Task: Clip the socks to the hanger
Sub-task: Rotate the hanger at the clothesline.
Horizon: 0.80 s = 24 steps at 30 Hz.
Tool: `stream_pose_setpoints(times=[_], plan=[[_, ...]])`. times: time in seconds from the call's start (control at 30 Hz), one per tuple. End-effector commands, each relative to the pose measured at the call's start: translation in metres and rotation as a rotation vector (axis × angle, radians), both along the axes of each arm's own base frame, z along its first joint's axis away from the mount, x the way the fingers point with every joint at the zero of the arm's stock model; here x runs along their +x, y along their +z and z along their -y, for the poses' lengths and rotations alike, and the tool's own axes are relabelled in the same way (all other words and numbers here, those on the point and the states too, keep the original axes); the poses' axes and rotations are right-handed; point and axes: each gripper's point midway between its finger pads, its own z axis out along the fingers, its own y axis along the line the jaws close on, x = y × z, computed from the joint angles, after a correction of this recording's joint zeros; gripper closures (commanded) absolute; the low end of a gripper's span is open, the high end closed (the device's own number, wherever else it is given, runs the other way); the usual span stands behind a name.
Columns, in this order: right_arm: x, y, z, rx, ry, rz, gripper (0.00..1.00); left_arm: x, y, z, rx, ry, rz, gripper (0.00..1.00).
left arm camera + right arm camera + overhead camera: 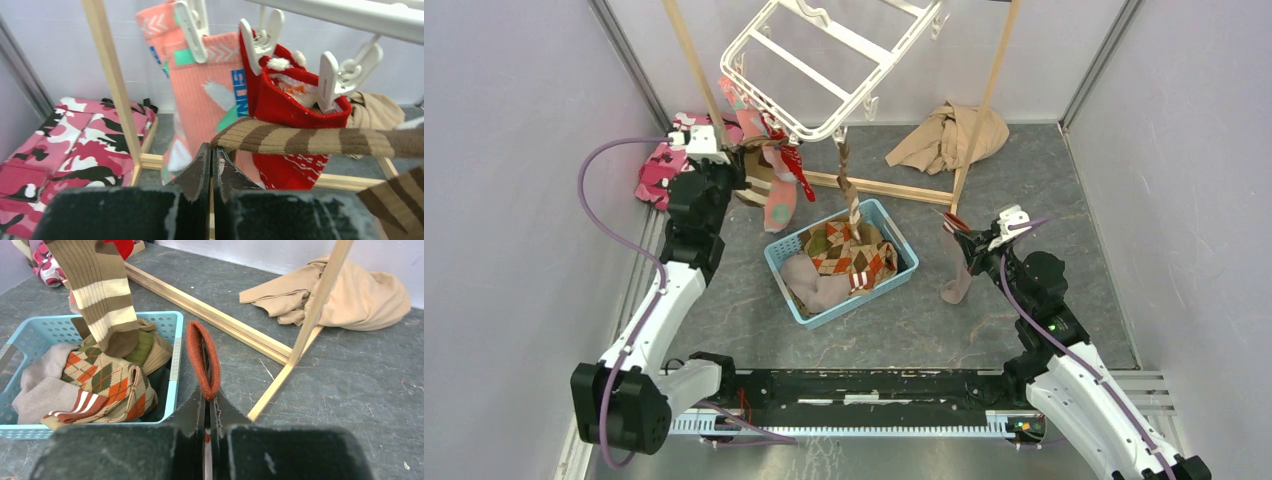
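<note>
The white hanger (pixel 824 60) hangs tilted at the back, with a pink sock (pixel 205 95) and a red sock (pixel 290 105) pegged in its clips (pixel 192 27). My left gripper (pixel 212 150) is just below them, shut on the end of a brown-striped sock (pixel 310 140) that stretches off to the right. My right gripper (pixel 207 400) sits right of the basket, shut on a sock with a rust-orange cuff (pixel 203 360); the sock (pixel 959 280) dangles under the gripper. The blue basket (pixel 784 270) holds an argyle sock (pixel 105 380) and a taupe sock (pixel 35 385).
A thin wooden pole rack (pixel 884 187) stands behind the basket, its foot running along the floor. Behind it lies a beige cloth (pixel 944 140). A pink camouflage garment (pixel 659 170) lies against the left wall. Walls close in on both sides.
</note>
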Motion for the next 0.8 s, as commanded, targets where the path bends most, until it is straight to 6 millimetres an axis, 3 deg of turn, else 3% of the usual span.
stream_pose_setpoints(times=[0.0,0.37,0.77], plan=[[-0.002,0.019,-0.012,0.008,0.076,0.068,1.00,0.012,0.043,-0.016,-0.083,0.003,0.094,0.98],[-0.003,0.018,-0.024,0.001,0.142,0.062,1.00,0.053,0.065,-0.077,-0.168,0.100,0.121,0.98],[-0.005,0.016,-0.031,-0.001,0.189,0.053,1.00,0.097,0.071,-0.095,-0.184,0.112,0.101,0.98]])
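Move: My left hand already grips one striped brown sock. The clip tying that sock to the hanger's near corner is about 18 cm to my right, level ahead and some 5 cm higher. The pink socks hang about 8 cm ahead and 3 cm right, the red one roughly 4 cm ahead and 9 cm right; the wooden post stands 20 cm ahead, 10 cm left. From my right hand, that clip lies some 14 cm ahead, 23 cm left and 15 cm up. My left hand keeps its fingers shut on the striped sock and hauls it forward and left together, about 9 cm each way and rising some 4 cm, towards the left wooden post, so the sock draws the hanger's near corner round to the left. Meanwhile my right hand, still pinching the grey sock with the red cuff, swings about 3 cm left, swivelling 10 degrees counter-clockwise. ##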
